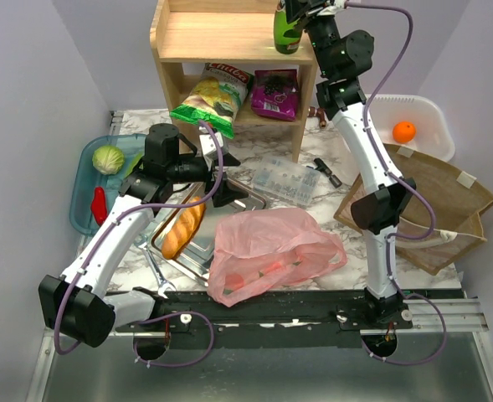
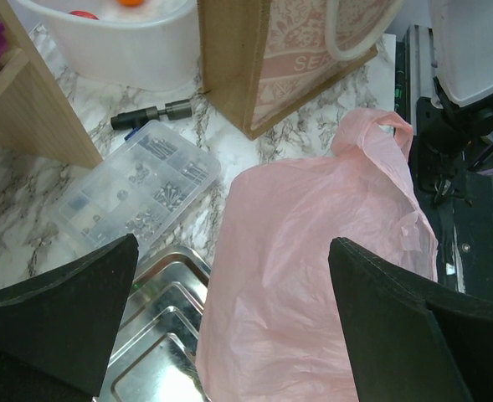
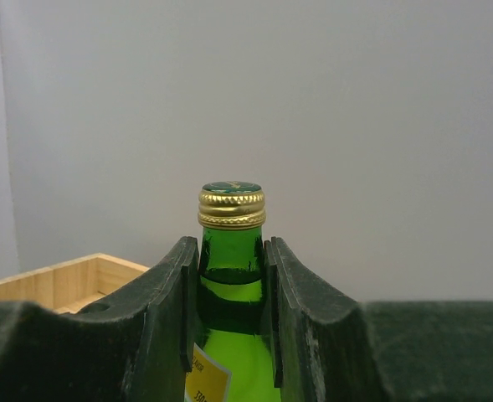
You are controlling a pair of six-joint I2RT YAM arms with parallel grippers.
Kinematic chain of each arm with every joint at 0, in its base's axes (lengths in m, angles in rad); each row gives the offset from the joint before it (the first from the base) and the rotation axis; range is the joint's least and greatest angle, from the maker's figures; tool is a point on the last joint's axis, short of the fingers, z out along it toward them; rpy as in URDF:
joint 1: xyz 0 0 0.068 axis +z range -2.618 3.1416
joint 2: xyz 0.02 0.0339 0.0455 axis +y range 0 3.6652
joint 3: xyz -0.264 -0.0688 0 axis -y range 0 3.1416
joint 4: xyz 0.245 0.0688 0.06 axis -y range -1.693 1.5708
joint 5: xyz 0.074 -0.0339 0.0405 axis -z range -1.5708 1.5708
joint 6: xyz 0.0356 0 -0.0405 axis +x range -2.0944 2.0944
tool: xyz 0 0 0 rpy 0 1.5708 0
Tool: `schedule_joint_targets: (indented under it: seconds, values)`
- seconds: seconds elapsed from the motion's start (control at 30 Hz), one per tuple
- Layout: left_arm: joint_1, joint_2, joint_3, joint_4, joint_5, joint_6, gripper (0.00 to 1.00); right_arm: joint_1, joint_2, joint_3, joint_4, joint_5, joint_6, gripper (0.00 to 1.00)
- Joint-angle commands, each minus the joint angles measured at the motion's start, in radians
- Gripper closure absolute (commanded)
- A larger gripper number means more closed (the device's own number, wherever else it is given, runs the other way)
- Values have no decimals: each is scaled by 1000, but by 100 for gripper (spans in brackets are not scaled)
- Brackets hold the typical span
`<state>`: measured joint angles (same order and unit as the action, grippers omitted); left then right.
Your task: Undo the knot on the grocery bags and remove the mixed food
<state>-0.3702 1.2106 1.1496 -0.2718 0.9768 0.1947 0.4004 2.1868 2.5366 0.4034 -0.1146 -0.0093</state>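
Observation:
The pink grocery bag (image 1: 271, 247) lies crumpled on the table in front, with reddish shapes showing through it. One handle loop (image 2: 378, 126) lies loose at its right end, and I see no tied knot. My left gripper (image 1: 223, 191) is open and empty above the bag's left edge (image 2: 313, 276), with jaws wide in the left wrist view (image 2: 233, 251). My right gripper (image 1: 295, 10) is shut on the neck of the green bottle (image 3: 232, 251), which stands upright on the wooden shelf's top (image 1: 221, 33). The crisp packet (image 1: 202, 100) and purple packet (image 1: 274, 92) sit on the lower shelf.
A cabbage (image 1: 108, 158) and red pepper (image 1: 100, 205) lie in the blue tray (image 1: 83, 188). A bread loaf (image 1: 183, 228) lies on the steel tray (image 2: 158, 335). An orange (image 1: 404, 131) sits in the white tub. A clear parts box (image 2: 137, 197) and a brown paper bag (image 1: 430, 201) are nearby.

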Motion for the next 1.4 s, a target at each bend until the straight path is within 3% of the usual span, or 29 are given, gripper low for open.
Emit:
schedule_joint_targets:
  seconds: [0.0, 0.23, 0.4, 0.67, 0.93, 1.13, 1.27, 1.37]
  values:
    - [15, -19, -2, -6, -5, 20, 2, 7, 26, 43, 136, 45, -54, 89]
    - [31, -16, 10, -5, 2, 13, 2, 7, 27, 31, 129, 39, -41, 49]
    - [39, -5, 22, -18, 9, 25, 1, 8, 25, 32, 124, 40, -51, 34]
    - [43, 1, 35, -35, 12, 44, 2, 8, -32, -10, 121, 42, -34, 0]
    - [45, 69, 143, -217, -2, 93, 2, 8, -184, -121, 112, 47, -17, 0]
    - [43, 62, 131, -276, -8, 153, 1, 8, -412, -342, 79, -26, -39, 0]
    - [19, 72, 127, -338, -53, 216, 3, 7, -589, -543, -47, -80, -53, 0]
    - [-46, 91, 114, -423, -113, 351, 8, 8, -724, -688, -215, -143, -61, 5]
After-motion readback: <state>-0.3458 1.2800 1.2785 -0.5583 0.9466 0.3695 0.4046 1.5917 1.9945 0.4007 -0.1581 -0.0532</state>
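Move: Between the right fingers is the green bottle's neck, with the bottle's middle straight below them by roughly 8 cm, at the right end of the wooden shelf's top board. The right side panel stands about 7 cm to its right, level with it fore and aft. One tier down, some 33 cm below the fingers, the purple bag lies 3 cm back and 1 cm left, the chips bag 4 cm back and 21 cm left. From the left hand the bottle is around 28 cm ahead, 12 cm right and 22 cm up. Staying almost in place over the top board, the right hand opens its fingers from around the bottle's neck to full width, easing up barely a centimetre as it does. Then it pulls away from the bottle with growing speed, about 15 cm back towards the base, also rising some 7 cm and drifting 5 to 6 cm right, fingers kept wide and wrist hardly turning. ##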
